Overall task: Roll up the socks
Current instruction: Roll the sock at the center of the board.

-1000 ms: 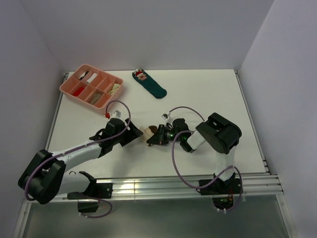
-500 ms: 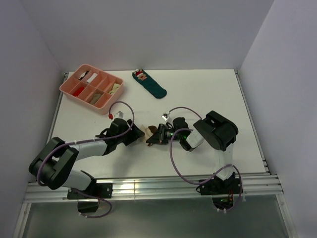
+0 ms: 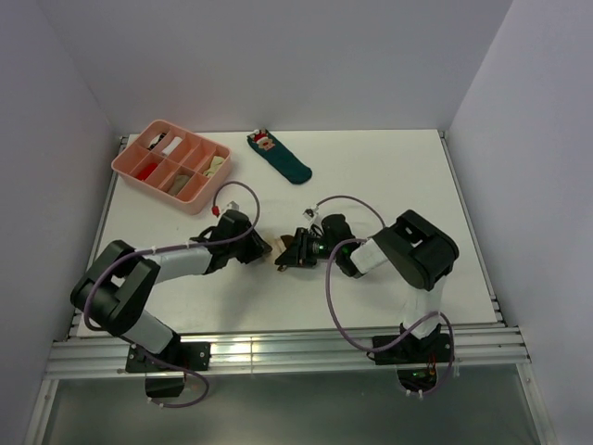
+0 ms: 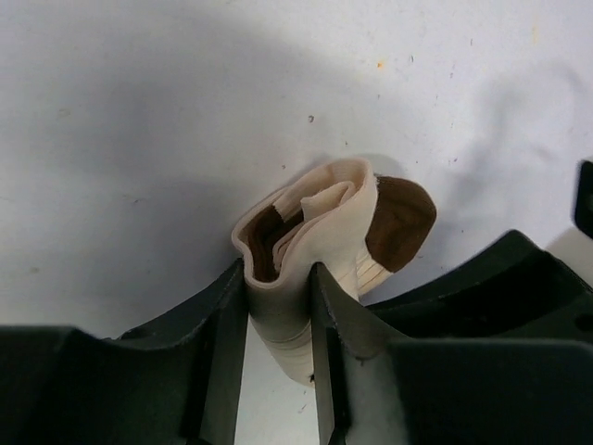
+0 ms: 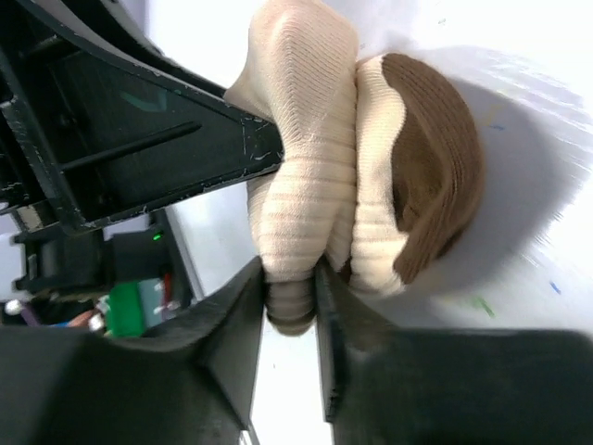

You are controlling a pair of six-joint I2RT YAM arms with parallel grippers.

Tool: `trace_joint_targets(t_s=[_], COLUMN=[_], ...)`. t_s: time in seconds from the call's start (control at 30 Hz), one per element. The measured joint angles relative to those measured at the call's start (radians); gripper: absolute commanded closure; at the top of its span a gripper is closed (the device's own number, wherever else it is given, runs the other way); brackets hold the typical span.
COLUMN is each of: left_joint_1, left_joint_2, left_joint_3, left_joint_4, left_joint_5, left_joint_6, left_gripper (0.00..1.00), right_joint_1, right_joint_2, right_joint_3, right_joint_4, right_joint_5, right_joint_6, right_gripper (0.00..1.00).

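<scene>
The socks (image 3: 277, 247) lie as one rolled bundle in the middle of the table, between my two grippers. The left wrist view shows them as a cream roll (image 4: 320, 218) with a brown part behind it. My left gripper (image 4: 278, 311) is shut on the cream fabric, pinching a fold, and it reaches in from the left (image 3: 263, 248). In the right wrist view the socks (image 5: 310, 158) are ribbed cream beside a tan-brown part (image 5: 440, 181). My right gripper (image 5: 290, 287) holds the roll's cream end between its fingers, coming from the right (image 3: 290, 252).
A pink compartment tray (image 3: 125, 168) with small items stands at the back left. A dark teal sock (image 3: 283, 159) with a red-and-white figure lies at the back centre. The left arm's black finger (image 5: 176, 153) shows close by in the right wrist view.
My left gripper has slid right onto the bundle and closed on it. The right gripper stays at the bundle, its jaws slightly wider than before.
</scene>
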Motion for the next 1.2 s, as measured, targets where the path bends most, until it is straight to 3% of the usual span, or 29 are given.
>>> trace_joint_targets(t_s=[0.23, 0.47, 0.6, 0.87, 1.2], left_joint_1=[-0.033, -0.073, -0.089, -0.094, -0.094], left_joint_2=[0.072, 0.180, 0.251, 0.333, 0.362], left_joint_3=[0.230, 0.466, 0.579, 0.702, 0.743], left_joint_4=[-0.318, -0.614, -0.725, -0.846, -0.890], left_joint_5=[-0.059, -0.168, -0.191, -0.193, -0.186], left_joint_6=[0.040, 0.124, 0.169, 0.228, 0.254], left_gripper=[0.72, 0.72, 0.71, 0.71, 0.71], right_joint_1=[0.022, 0.105, 0.214, 0.451, 0.561], right_joint_2=[-0.184, -0.395, -0.470, -0.398, -0.174], right_joint_3=[0.000, 0.000, 0.017, 0.134, 0.251], right_joint_4=[-0.290, -0.517, -0.572, -0.594, -0.598], right_joint_5=[0.175, 0.486, 0.693, 0.992, 1.175], right_joint_6=[-0.134, -0.275, -0.360, -0.530, -0.689], right_gripper=[0.52, 0.44, 0.43, 0.41, 0.41])
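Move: The half-rolled cream-and-brown sock is at both hands: its middle sits about 3 cm to the right of the left hand, level with it and 1 cm lower. From the right hand it is some 2 cm ahead, 1 cm to the left and 1 cm lower. The green sock lies roughly 25 cm ahead of the left hand and 3 cm to its right, the pink box about 23 cm ahead and 27 cm to its left. The right hand keeps opening and comes free of the sock, drawing some 4 cm to the right and rising about 6 cm, then swings back left and down around the near side to hover over the roll, fingers open and turned clockwise from pointing left to pointing forward-left and down. The left hand meanwhile keeps its pinch on the sock's rolled edge, shifting barely 2 cm forward and 1 cm up while its wrist turns some 35 degrees until the fingers point almost straight down. ##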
